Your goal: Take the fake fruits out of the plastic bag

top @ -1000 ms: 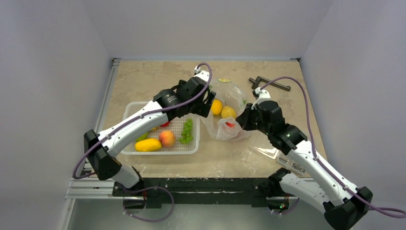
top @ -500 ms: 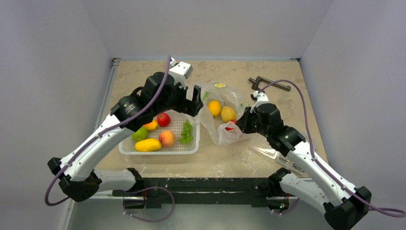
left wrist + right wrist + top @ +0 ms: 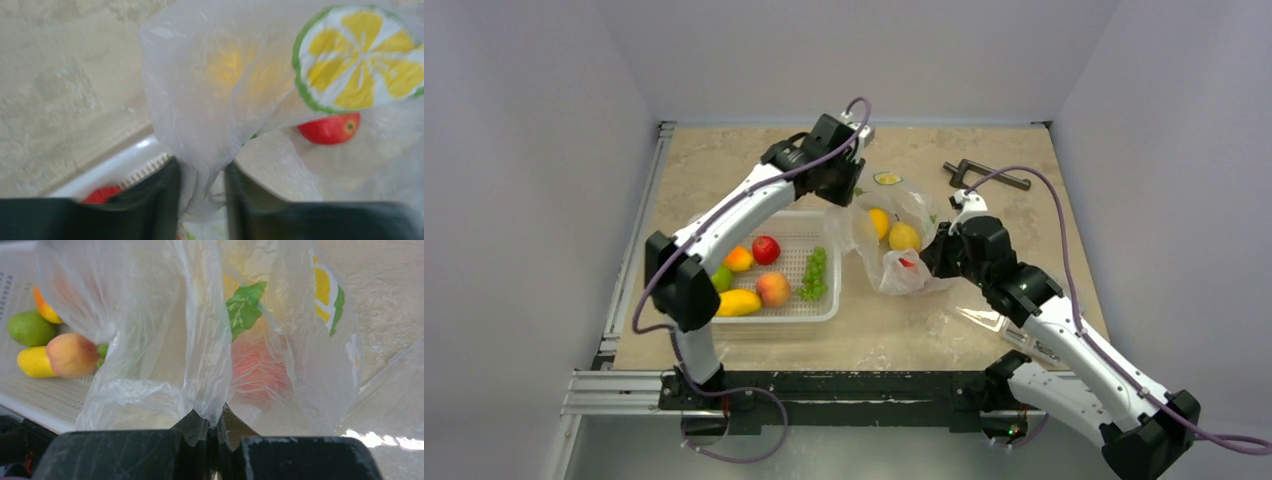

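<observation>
The plastic bag (image 3: 887,245), clear film with lemon prints, lies right of the basket. Inside it I see a red apple (image 3: 907,262) and two yellow fruits (image 3: 904,236). My left gripper (image 3: 844,190) is at the bag's far left edge, shut on a bunch of film (image 3: 202,170). Its view shows the apple (image 3: 330,128) and a blurred yellow fruit (image 3: 235,67) through the film. My right gripper (image 3: 931,255) is shut on the bag's near right edge (image 3: 212,405). The apple (image 3: 257,372) shows just beyond it through the film.
A white mesh basket (image 3: 764,317) left of the bag holds a long yellow mango (image 3: 739,302), a peach (image 3: 772,289), a small red fruit (image 3: 766,249) and green grapes (image 3: 814,272). A black tool (image 3: 984,172) lies at the back right. A clear box (image 3: 989,318) lies under the right arm.
My left arm has swung from beside the basket to the bag's far left edge, and its jaws have gone from wide open to closed on the film. The right gripper has kept its hold.
</observation>
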Available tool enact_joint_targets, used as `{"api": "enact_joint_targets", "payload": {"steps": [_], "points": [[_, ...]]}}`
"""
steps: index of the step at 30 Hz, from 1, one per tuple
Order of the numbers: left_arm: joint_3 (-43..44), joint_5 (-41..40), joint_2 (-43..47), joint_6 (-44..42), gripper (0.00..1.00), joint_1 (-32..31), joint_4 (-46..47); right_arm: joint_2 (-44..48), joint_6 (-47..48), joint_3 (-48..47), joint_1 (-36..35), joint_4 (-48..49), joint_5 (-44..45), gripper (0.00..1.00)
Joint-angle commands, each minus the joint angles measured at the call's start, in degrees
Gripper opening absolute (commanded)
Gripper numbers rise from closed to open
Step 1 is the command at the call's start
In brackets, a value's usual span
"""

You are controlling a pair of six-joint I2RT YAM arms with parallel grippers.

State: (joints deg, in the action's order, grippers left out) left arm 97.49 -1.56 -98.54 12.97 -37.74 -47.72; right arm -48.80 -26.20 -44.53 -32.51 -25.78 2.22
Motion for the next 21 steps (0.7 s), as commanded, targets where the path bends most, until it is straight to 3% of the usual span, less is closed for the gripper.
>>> {"api": "enact_joint_targets", "payload": {"steps": [1,4,7,12,15,18,20,21], "points": [[18.12,-6.63,-12.03,-0.93,0.02,0.23,-4.04,-5.18,-1.94,-1.56,0.03,-3.19,11.06,0.0],[31.09,-12.48,-19.45,3.82,0.0,0.22,-5.91,-11.79,-6.98,-4.02,-0.2,-8.58,21.54,0.0],[38.44,-13.12,-22.28,7.64,0.0,0.28,-2.87,-13.97,-12.71,-6.72,-0.83,-13.2,33.7,0.0],[42.6,2.02,-22.02,10.39,0.0,0.92,6.27,-13.83,-8.76,-15.19,-0.78,-11.0,41.86,0.0],[41.17,6.16,-20.34,10.46,0.0,1.0,7.05,-14.55,-3.58,-20.6,-0.73,-11.21,44.06,0.0],[34.5,7.68,-17.53,9.12,0.0,1.48,6.47,-13.49,-0.27,-21.83,-0.76,-10.77,42.91,0.0],[27.45,6.97,-14.82,8.01,0.0,2.03,6.02,-11.68,1.71,-18.74,-0.79,-8.25,38.86,0.0],[22.46,7.05,-13.68,7.69,0.0,2.4,6.21,-10.74,1.23,-17.0,-0.86,-7.65,32.52,0.0]]}}
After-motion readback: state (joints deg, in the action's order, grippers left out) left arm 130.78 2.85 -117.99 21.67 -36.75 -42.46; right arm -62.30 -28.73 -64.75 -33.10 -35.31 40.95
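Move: The bag's left rim hangs between the left hand's closing fingers, about 1 cm below; the pear lies some 5 cm back and 13 right of this hand, the orange fruit 3 back and 8 right, both about 12 lower. The right hand already grips the bag's near right edge; from it the left rim is 11 cm ahead and 17 left, the pear 6 ahead and 5 left, 10 below. Left fingers pinch the bag's left rim; both hands carry it out and right about 12 cm, then up. ##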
